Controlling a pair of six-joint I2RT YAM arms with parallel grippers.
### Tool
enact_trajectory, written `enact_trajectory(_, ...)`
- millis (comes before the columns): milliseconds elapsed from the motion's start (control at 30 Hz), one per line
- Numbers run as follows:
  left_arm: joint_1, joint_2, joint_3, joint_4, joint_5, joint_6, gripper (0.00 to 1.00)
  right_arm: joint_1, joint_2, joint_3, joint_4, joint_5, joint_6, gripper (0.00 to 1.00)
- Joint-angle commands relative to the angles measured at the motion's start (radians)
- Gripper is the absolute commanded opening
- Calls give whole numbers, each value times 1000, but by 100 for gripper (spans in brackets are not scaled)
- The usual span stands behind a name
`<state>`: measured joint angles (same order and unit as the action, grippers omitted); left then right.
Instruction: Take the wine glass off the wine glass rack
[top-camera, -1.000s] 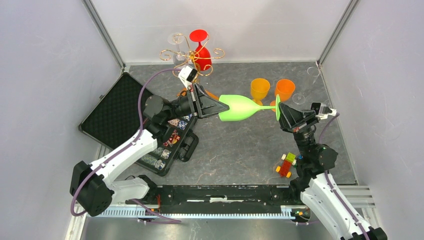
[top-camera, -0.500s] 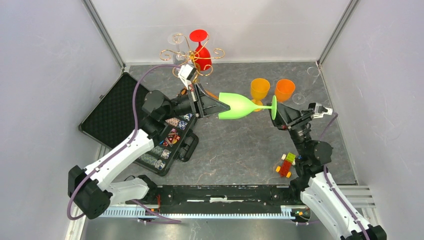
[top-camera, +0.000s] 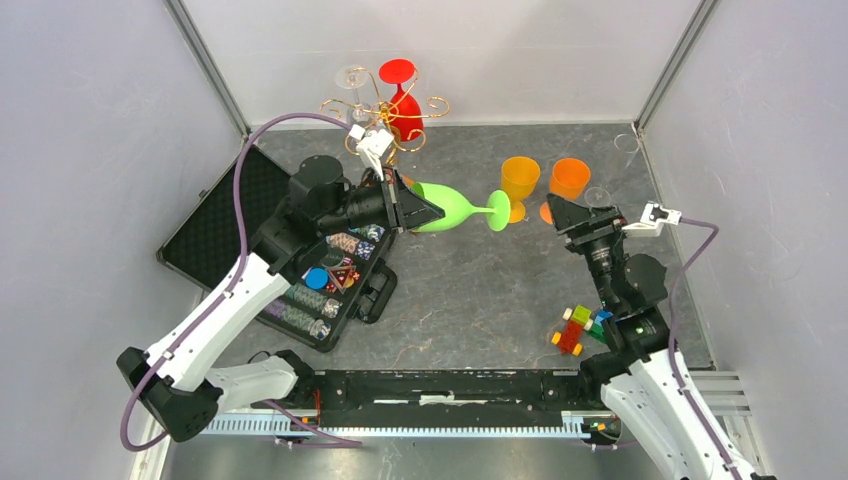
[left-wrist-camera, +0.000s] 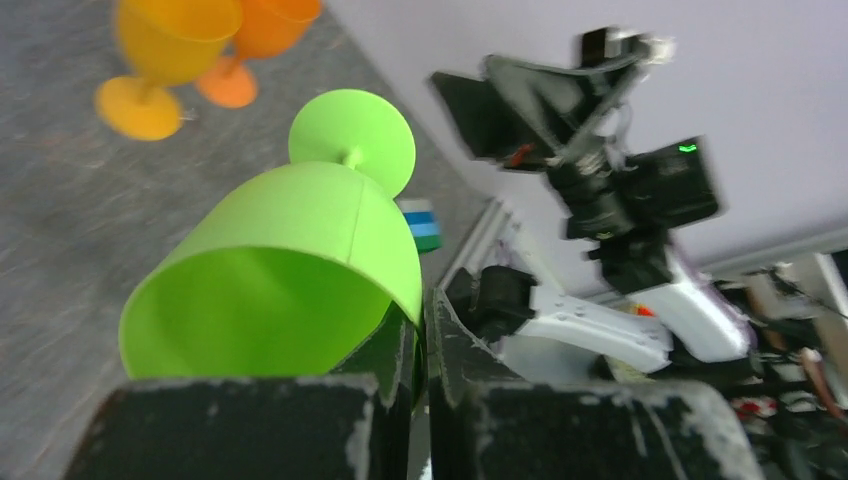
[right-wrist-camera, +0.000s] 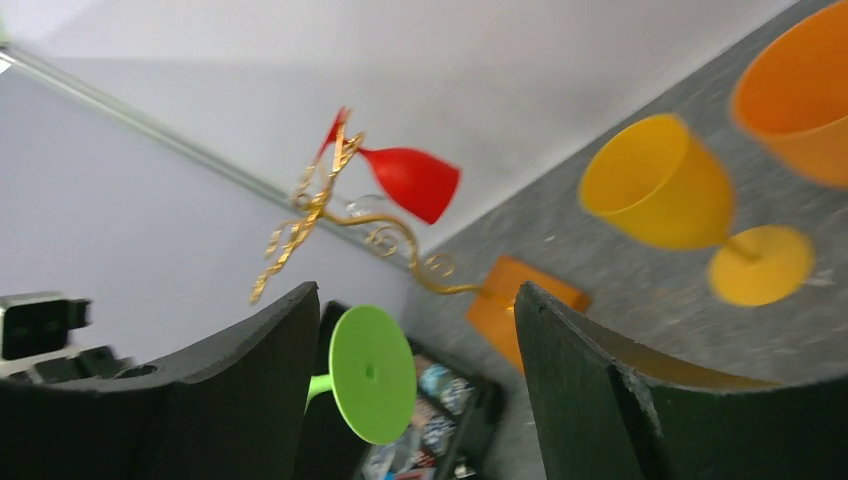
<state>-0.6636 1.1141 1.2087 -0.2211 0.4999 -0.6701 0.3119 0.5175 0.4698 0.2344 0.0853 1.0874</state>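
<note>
A green wine glass (top-camera: 455, 208) lies sideways in the air over the table, foot pointing right. My left gripper (top-camera: 432, 212) is shut on its bowl rim; in the left wrist view the rim (left-wrist-camera: 290, 260) sits pinched between the fingers of that gripper (left-wrist-camera: 420, 310). My right gripper (top-camera: 553, 210) stands open, apart from the green foot (right-wrist-camera: 372, 372), which shows between its spread fingers (right-wrist-camera: 415, 310). The gold wire wine glass rack (top-camera: 380, 110) stands at the back with a red glass (top-camera: 403, 105) and a clear glass (top-camera: 352, 80) hanging on it.
Two orange goblets (top-camera: 519, 180) (top-camera: 570, 178) stand behind the right gripper. An open black case of poker chips (top-camera: 250, 230) lies at the left under my left arm. Coloured toy bricks (top-camera: 575, 328) sit by the right arm. A clear glass (top-camera: 627, 143) stands at the far right.
My right gripper opened and let go of the green foot, then drew back to the right. The left arm pulled the glass leftward, toward the rack.
</note>
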Motion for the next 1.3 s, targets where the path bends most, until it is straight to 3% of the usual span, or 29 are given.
enact_trajectory(0, -30, 47, 95, -277, -171, 224, 2, 1, -20, 114, -228, 182, -322, 76)
enact_trajectory(233, -188, 221, 252, -459, -414, 342, 2, 1, -20, 217, -423, 308, -584, 76)
enact_trajectory(433, -292, 498, 474, -608, -569, 416, 2, 1, -33, 242, -512, 416, -711, 77)
enact_trajectory(733, -383, 906, 892, -744, -555, 452, 2, 1, -44, 276, -644, 689, -828, 76)
enact_trajectory(867, -391, 1054, 1082, -848, -628, 461, 2, 1, -66, 275, -656, 713, -850, 77)
enact_trajectory(1267, -389, 1128, 1155, -851, -584, 469, 3, 1, -78, 257, -663, 719, -854, 77)
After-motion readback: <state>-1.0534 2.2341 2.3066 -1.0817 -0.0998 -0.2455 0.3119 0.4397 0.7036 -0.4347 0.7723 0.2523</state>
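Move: The left hand holds the green glass by its rim; the bare spot for the glass's foot lies some 9 cm ahead, 13 cm to the right and 37 cm below. The yellow glass stands about 11 cm beyond that spot and the orange one about 11 cm beyond it and 10 cm farther right; the rack's wooden base lies 23 cm ahead of the left hand and 8 cm left. From the right hand the spot is roughly 5 cm ahead, 8 cm left and 32 cm down. Bring the left gripper down about 21 cm and some 15 cm right, slightly forward, keeping the rim pinched and tipping the fingers downward nearly 60 degrees so the green glass's foot swings under it towards the bare tabletop. Meanwhile clear the empty, open right hand away to the right, slightly down and back, rolling its left side down and turning clockwise. ##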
